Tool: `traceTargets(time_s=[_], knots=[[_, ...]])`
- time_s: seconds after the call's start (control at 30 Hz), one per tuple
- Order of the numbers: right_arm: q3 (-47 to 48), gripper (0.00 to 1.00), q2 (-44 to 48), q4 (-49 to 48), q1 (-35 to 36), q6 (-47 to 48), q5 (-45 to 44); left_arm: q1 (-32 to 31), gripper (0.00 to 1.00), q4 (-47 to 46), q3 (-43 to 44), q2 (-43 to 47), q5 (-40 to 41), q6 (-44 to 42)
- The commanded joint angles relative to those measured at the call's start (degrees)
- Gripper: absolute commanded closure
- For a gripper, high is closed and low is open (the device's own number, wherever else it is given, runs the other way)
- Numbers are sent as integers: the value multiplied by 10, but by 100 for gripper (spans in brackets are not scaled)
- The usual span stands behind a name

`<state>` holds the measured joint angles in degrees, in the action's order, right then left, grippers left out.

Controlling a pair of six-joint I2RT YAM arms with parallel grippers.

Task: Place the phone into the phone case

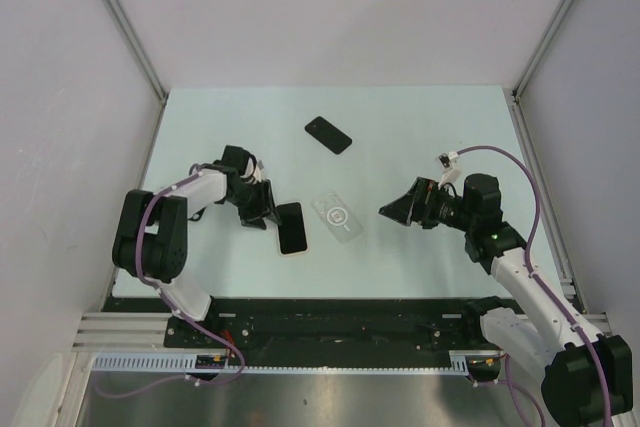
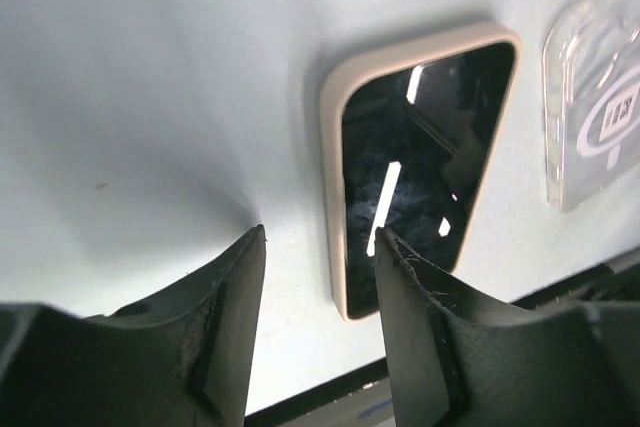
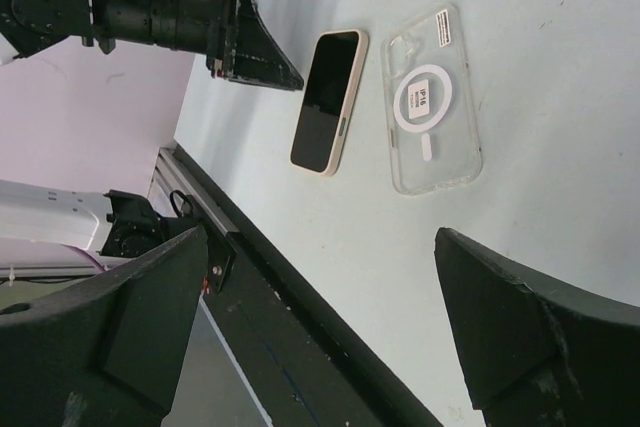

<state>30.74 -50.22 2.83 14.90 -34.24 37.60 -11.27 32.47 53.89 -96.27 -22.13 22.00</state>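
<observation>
The phone [image 1: 291,228], black-screened with a beige rim, lies flat on the table near the front edge. Just to its right lies the clear phone case [image 1: 336,216], which has a white ring on it. My left gripper [image 1: 266,213] hovers low at the phone's left side. In the left wrist view its jaws [image 2: 320,232] stand apart with nothing between them, one finger [image 2: 420,317] overlapping the phone [image 2: 420,162] beside the case [image 2: 600,107]. My right gripper [image 1: 386,211] is wide open to the right of the case. Its wrist view shows the gripper [image 3: 322,235] above bare table, short of phone [image 3: 328,100] and case [image 3: 430,102].
A second, all-black slab [image 1: 328,134] lies at an angle farther back on the table. A black rail [image 1: 330,312] runs along the near table edge. Grey walls close in the table on the left, right and back.
</observation>
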Motion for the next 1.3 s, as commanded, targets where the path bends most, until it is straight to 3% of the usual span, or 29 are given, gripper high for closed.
traceTargets(time_s=[0.0,0.1,0.2,0.23,0.27,0.73,1.27], knots=[[11,0,9,-6,-2,10,11,11,48,-6,31,55,65,1],[11,0,7,-8,-1,9,5,8,53,-40,29,77,21,13],[10,0,0,-16,-1,3,2,1,74,-60,33,68,-12,21],[11,0,-1,-19,-1,1,4,-2,91,-63,38,59,-30,22],[10,0,-3,-20,-1,1,6,-4,99,-67,40,45,-39,22],[10,0,-28,-41,9,-1,12,-52,100,-106,97,-59,-68,51],[25,1,-34,2,36,-8,-52,-62,100,-93,73,-77,-6,69]])
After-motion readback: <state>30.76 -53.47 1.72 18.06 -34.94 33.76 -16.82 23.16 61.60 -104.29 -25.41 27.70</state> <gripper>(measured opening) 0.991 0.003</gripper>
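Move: The phone, lying in its beige case, has its middle about 6 cm to the left hand's right, 2 cm back and 2 cm below. The clear case lies about 20 cm to this hand's right and 2 cm ahead, also 2 cm below. From the right hand the phone is roughly 27 cm left, 2 cm back and 18 cm below. Left hand arcs about 6 cm right, 5 forward, fingers shutting, then lowers onto the phone's far end. ##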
